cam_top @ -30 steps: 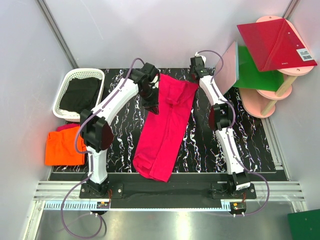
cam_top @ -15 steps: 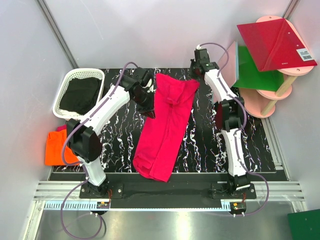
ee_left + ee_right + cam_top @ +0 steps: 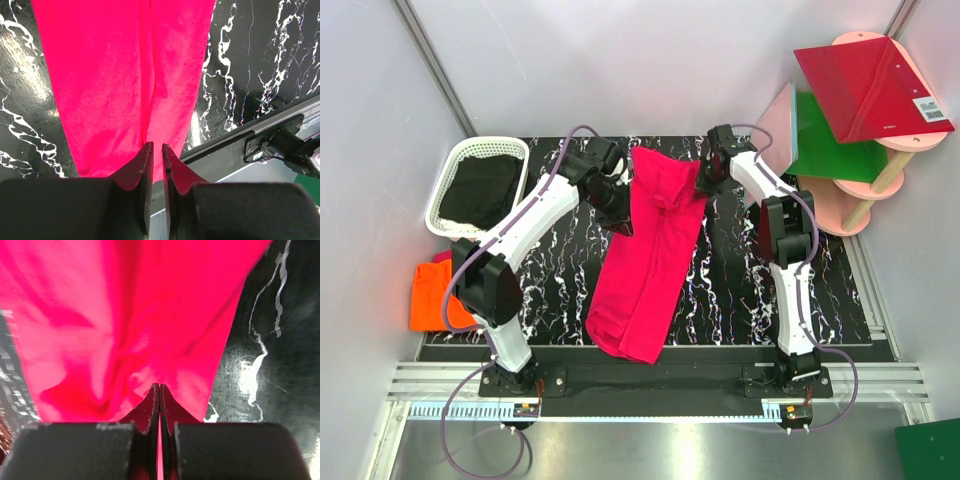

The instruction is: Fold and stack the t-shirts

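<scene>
The hot pink t-shirt (image 3: 650, 260) lies as a long band down the middle of the black marbled mat (image 3: 560, 290), from its far part to its near edge. My left gripper (image 3: 623, 222) sits at the shirt's left edge. In the left wrist view its jaws (image 3: 156, 145) show only a thin slit, with the pink cloth (image 3: 115, 75) running up a crease to the tips. My right gripper (image 3: 703, 180) is at the shirt's far right corner. It (image 3: 159, 385) is shut, with the pink cloth (image 3: 125, 315) below the jaws. The orange t-shirt (image 3: 445, 295) lies folded off the mat's left side.
A white basket (image 3: 455, 170) with dark cloth stands at the far left. Stiff red (image 3: 870, 85) and green (image 3: 835, 150) panels rest on a pink stand (image 3: 845, 215) at the far right. A metal rail (image 3: 650, 385) runs along the near edge.
My right gripper has come back from the far edge toward the near side, onto the shirt's far right corner. The left arm's elbow swung out to the left; its gripper stayed put.
</scene>
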`<state>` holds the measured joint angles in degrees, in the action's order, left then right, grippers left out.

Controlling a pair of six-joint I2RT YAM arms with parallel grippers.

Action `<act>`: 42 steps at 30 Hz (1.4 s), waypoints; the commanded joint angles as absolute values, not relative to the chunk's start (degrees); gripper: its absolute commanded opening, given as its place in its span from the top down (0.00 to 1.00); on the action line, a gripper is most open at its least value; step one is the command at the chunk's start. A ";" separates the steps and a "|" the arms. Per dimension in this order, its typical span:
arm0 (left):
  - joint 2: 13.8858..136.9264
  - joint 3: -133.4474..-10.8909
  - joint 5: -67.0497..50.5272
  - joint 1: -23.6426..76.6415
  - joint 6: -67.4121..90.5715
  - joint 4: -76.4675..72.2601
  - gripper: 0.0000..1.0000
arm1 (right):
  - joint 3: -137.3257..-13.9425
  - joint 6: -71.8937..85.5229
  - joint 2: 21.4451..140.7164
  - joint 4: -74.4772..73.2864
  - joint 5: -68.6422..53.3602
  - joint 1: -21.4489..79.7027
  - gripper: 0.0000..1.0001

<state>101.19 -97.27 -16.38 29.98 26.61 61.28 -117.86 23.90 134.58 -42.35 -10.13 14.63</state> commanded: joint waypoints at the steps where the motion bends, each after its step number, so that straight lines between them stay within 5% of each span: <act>1: 99.23 -97.03 -18.02 29.71 25.23 58.97 0.84 | -119.00 26.19 137.72 -45.52 -13.80 15.21 1.00; 7: 100.54 -97.90 -18.02 29.62 25.31 59.06 0.83 | -135.49 26.54 151.30 -54.65 -11.96 15.29 1.00; 11: 101.77 -99.66 -18.37 29.62 25.31 59.68 0.82 | -160.02 26.80 162.76 -62.04 -12.74 15.21 1.00; 22: 101.79 -102.31 -15.30 29.62 24.53 62.67 0.73 | -154.95 25.49 158.22 -54.85 -12.65 14.85 1.00; 23: 101.26 -102.04 -14.60 29.62 24.35 62.58 0.70 | -154.43 24.79 156.72 -54.58 -13.00 14.94 1.00; 24: 100.73 -101.61 -13.55 29.62 23.91 62.40 0.52 | -153.64 23.04 154.97 -53.62 -13.09 15.03 1.00; 26: 98.97 -99.85 -9.51 29.53 22.59 62.40 0.33 | -149.96 21.19 147.86 -52.22 -12.22 15.47 1.00; 27: 98.36 -99.15 -8.54 29.53 22.07 62.40 0.11 | -148.29 19.53 145.13 -50.47 -11.78 15.73 1.00; 28: 97.22 -97.66 -6.61 29.44 21.10 62.23 0.01 | -144.44 18.73 139.10 -49.67 -11.34 16.08 0.97; 30: 95.72 -95.55 -5.98 29.09 20.22 61.00 0.01 | -139.77 17.15 132.66 -47.13 -11.78 16.87 0.90; 32: 93.35 -91.51 -5.28 28.48 20.04 59.51 0.01 | -130.90 18.18 123.08 -45.45 -13.44 17.05 0.54; 34: 90.55 -86.06 -6.32 27.60 21.35 58.19 0.01 | -119.43 20.12 114.05 -42.72 -16.15 17.05 0.34; 35: 89.57 -84.13 -7.20 26.21 22.05 56.62 0.01 | -114.83 21.69 111.30 -41.93 -16.95 17.05 0.10; 36: 88.52 -79.59 -8.34 25.50 22.67 55.56 0.01 | -109.91 25.02 108.57 -39.92 -18.09 16.96 0.02; 42: 81.66 -62.62 -16.17 23.20 28.29 48.61 0.01 | -66.50 46.64 92.74 -22.44 -34.09 16.26 0.01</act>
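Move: The t-shirt lies long and narrow, pointing towards the robot. Its middle is some 17 cm back and 14 cm left of the closed right fingers and 5 cm below; its near end is about 41 cm back and 20 cm left. From the left hand, hovering empty, the near end is about 25 cm back, level sideways and 17 cm below, the middle 4 cm back and 5 cm right, the white basket 15 cm ahead and 38 cm left. The right hand lowers its shut fingers about 4 cm onto the far right part of the t-shirt and pushes the cloth some 6 cm forward and slightly left, then after a short stay lifts off over 20 cm high and swings back towards the near end, its fingers opening wide. The left hand hovers almost still above the t-shirt until the right is about to lift, then spreads its fingers wide and swings left across the shirt's left edge, sinking and drawing back towards the near end. ##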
